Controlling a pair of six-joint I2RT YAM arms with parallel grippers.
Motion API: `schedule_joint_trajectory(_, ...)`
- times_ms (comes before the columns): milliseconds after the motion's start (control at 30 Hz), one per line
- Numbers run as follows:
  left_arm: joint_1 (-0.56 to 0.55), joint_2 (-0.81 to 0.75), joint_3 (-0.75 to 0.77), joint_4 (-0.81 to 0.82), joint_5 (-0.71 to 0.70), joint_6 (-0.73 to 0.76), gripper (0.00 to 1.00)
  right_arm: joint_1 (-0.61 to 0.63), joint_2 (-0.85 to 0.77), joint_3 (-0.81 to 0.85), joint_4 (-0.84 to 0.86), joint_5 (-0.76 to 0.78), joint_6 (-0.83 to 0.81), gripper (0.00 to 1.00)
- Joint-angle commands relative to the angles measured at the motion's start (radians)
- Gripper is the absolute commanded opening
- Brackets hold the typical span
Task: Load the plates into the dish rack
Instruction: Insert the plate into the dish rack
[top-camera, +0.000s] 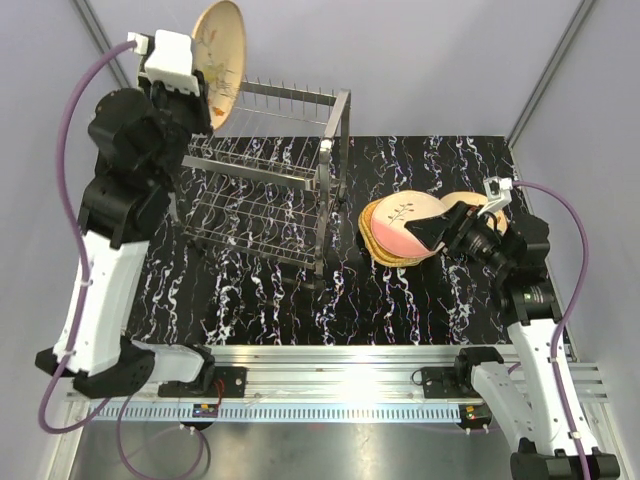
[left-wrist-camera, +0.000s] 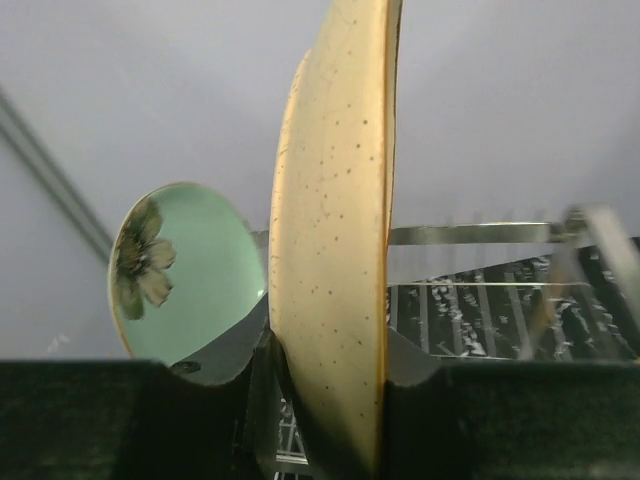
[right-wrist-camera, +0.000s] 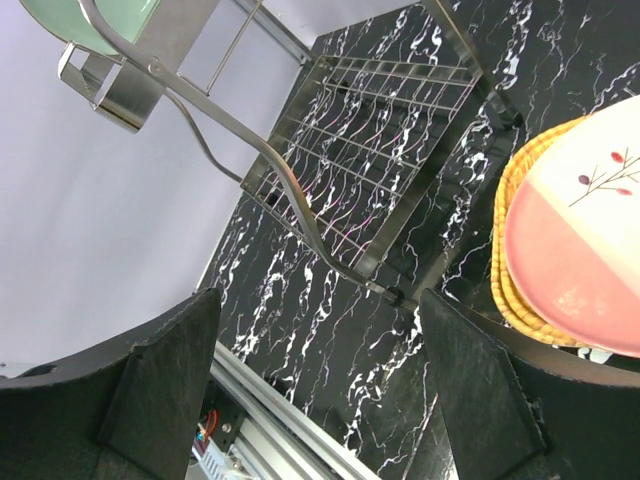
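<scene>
My left gripper (top-camera: 203, 97) is shut on the lower rim of a beige floral plate (top-camera: 218, 55), which it holds upright above the far left end of the dish rack (top-camera: 265, 190). In the left wrist view this speckled plate (left-wrist-camera: 330, 250) stands edge-on between the fingers. Behind it, to the left, is a mint-green plate with a flower (left-wrist-camera: 185, 270). A stack of plates (top-camera: 395, 225) lies on the table right of the rack, with a pink-cream plate (right-wrist-camera: 580, 260) on top of orange wicker ones (right-wrist-camera: 503, 270). My right gripper (top-camera: 428, 232) hovers open over the stack and holds nothing.
The black marbled tabletop (top-camera: 260, 310) stretches in front of the rack to an aluminium rail (top-camera: 330, 365) at the near edge. Grey walls close in the back and sides. The rack's looped end handle (right-wrist-camera: 250, 150) and wire shelf (right-wrist-camera: 370, 150) lie ahead of the right gripper (right-wrist-camera: 325, 380).
</scene>
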Motion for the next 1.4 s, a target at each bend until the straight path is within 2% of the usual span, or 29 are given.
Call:
schedule_joint_trajectory(0, 0.142, 0.022, 0.089, 0.136, 0.148, -0.086, 0.00, 0.008, 0.012, 0.000, 0.078, -0.043, 0.021, 0.87)
schedule_joint_trajectory(167, 0.346, 0.093, 0.153, 0.114, 0.291, -0.161, 0.00, 0.027, 0.018, -0.001, 0.065, -0.041, 0.008, 0.88)
schedule_joint_trajectory(233, 0.393, 0.108, 0.145, 0.125, 0.305, -0.175, 0.00, 0.036, 0.015, -0.012, 0.070, -0.035, 0.006, 0.88)
schedule_joint_trajectory(267, 0.439, 0.113, 0.141, 0.131, 0.367, -0.179, 0.00, 0.037, 0.018, -0.015, 0.074, -0.035, 0.009, 0.88)
schedule_joint_trajectory(367, 0.495, 0.119, 0.122, 0.174, 0.435, -0.186, 0.00, 0.043, 0.029, -0.021, 0.084, -0.041, 0.009, 0.88)
schedule_joint_trajectory(533, 0.542, 0.147, 0.130, 0.171, 0.507, -0.170, 0.00, 0.053, 0.043, -0.017, 0.085, -0.040, 0.000, 0.88)
schedule_joint_trajectory(667, 0.581, 0.142, 0.080, 0.194, 0.581, -0.153, 0.00, 0.059, 0.051, -0.017, 0.076, -0.027, -0.016, 0.88)
schedule_joint_trajectory(800, 0.604, 0.137, 0.043, 0.205, 0.592, -0.112, 0.00, 0.065, 0.061, -0.018, 0.068, -0.029, -0.023, 0.88)
schedule_joint_trajectory(1200, 0.622, 0.197, 0.079, 0.169, 0.624, -0.072, 0.00, 0.080, 0.123, 0.009, 0.038, -0.015, -0.055, 0.88)
schedule_joint_trajectory(1367, 0.622, 0.171, -0.002, 0.203, 0.600, -0.054, 0.00, 0.085, 0.135, 0.014, 0.039, -0.010, -0.062, 0.88)
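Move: From the left gripper, which already holds the orange-patterned plate, the free slot beside the green plate lies about 17 cm ahead, 8 cm left and 13 cm below. The green plate stands some 4 cm to the left of that slot. The upper tier's back rail has its middle roughly 20 cm ahead, 10 cm right and 12 cm below the left gripper. From the right gripper, the slot is about 25 cm farther out, 57 cm left and 12 cm higher. Swing the left gripper forward and left towards the green plate, about 11 cm each way, sinking as it goes and keeping its hold on the plate. Tip the fingers down some 10 degrees early on, pause the forward reach, then ease on forward and down over the upper tier. Let the open right gripper sink about 4 cm, drifting left, beside the stacked plates. ##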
